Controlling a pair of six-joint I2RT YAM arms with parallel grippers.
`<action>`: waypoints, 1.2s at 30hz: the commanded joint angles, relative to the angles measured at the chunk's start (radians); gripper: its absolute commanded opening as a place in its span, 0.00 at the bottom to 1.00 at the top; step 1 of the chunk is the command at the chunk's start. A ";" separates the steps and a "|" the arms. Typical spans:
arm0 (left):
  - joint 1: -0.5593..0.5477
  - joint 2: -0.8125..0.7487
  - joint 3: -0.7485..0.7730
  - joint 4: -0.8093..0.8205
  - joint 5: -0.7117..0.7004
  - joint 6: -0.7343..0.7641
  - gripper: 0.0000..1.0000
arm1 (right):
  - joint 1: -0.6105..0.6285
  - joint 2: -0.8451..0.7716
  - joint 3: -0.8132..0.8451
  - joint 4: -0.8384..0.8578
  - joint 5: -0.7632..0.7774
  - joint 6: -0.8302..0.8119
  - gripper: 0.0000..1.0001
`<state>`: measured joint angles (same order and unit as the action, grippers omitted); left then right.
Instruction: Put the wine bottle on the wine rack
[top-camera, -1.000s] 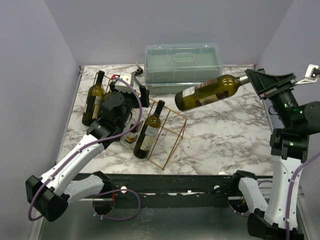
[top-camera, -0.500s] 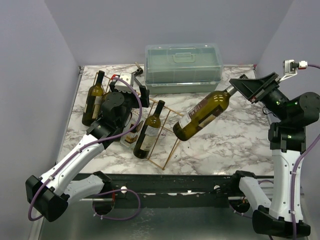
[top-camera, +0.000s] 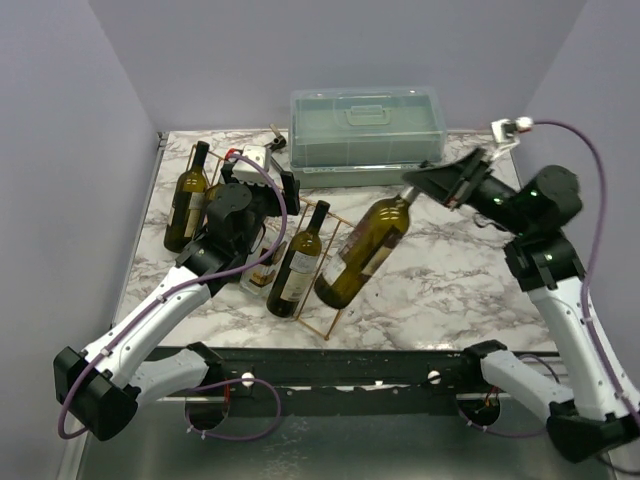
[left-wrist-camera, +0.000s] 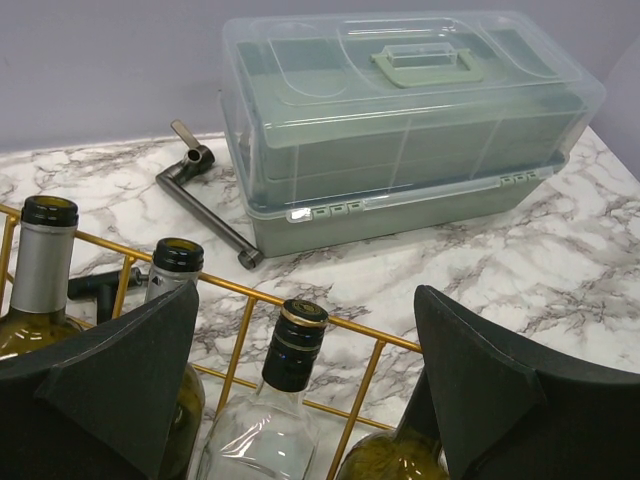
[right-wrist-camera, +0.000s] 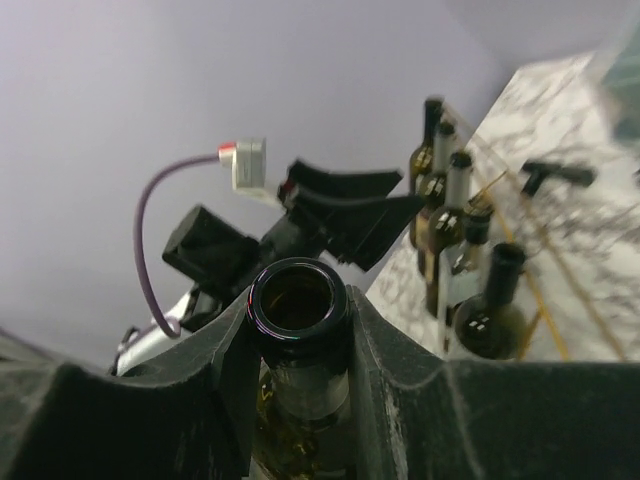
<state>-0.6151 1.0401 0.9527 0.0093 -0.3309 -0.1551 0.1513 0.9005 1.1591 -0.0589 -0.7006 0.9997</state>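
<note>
My right gripper is shut on the neck of a dark olive wine bottle. The bottle slants down to the left, its base at the right end of the gold wire wine rack; I cannot tell whether they touch. In the right wrist view the bottle's open mouth sits between the fingers of my right gripper. My left gripper hovers open over the rack's left part. In the left wrist view, this open gripper straddles a clear bottle in front of a rack bar.
The rack holds the clear bottle and several dark bottles. A translucent green lidded box stands at the back, with a metal crank handle beside it. Walls close in on the left and right.
The right arm has swung the bottle left and down, from nearly level in the air to a steep slant with its base at the rack. The left arm has stayed put.
</note>
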 joint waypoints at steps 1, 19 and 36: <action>0.006 0.002 0.009 -0.007 -0.018 0.008 0.90 | 0.369 0.083 0.057 -0.050 0.384 -0.123 0.01; 0.008 0.005 0.014 -0.007 -0.027 0.021 0.90 | 0.738 0.264 0.096 -0.151 0.832 -0.346 0.01; 0.009 -0.014 0.011 -0.008 -0.041 0.030 0.90 | 0.960 0.309 0.014 -0.147 1.142 -0.401 0.01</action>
<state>-0.6098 1.0416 0.9527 0.0090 -0.3531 -0.1326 1.1007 1.2140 1.1835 -0.2966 0.3641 0.5850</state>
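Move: The right hand grips the wine bottle by its neck; the free slot at the rack's right end lies about 16 cm to its left, 6 cm back and 33 cm below. The bottle already next to that slot is roughly 25 cm left and 2 cm back, and the clear bottle about 34 cm left and level fore and aft, both well below. From the left hand, the slot is some 15 cm back, 12 cm right and 19 cm down. Leftward and down, about 15 cm each way, the right hand carries the wine bottle by its neck towards the rack's free right end. The sideways swing is quick at first, stalls briefly, then goes on more slowly while the hand keeps sinking. The wrist turns some 35 degrees, tipping the fingers from slightly up to slanting down; they keep their grip. ##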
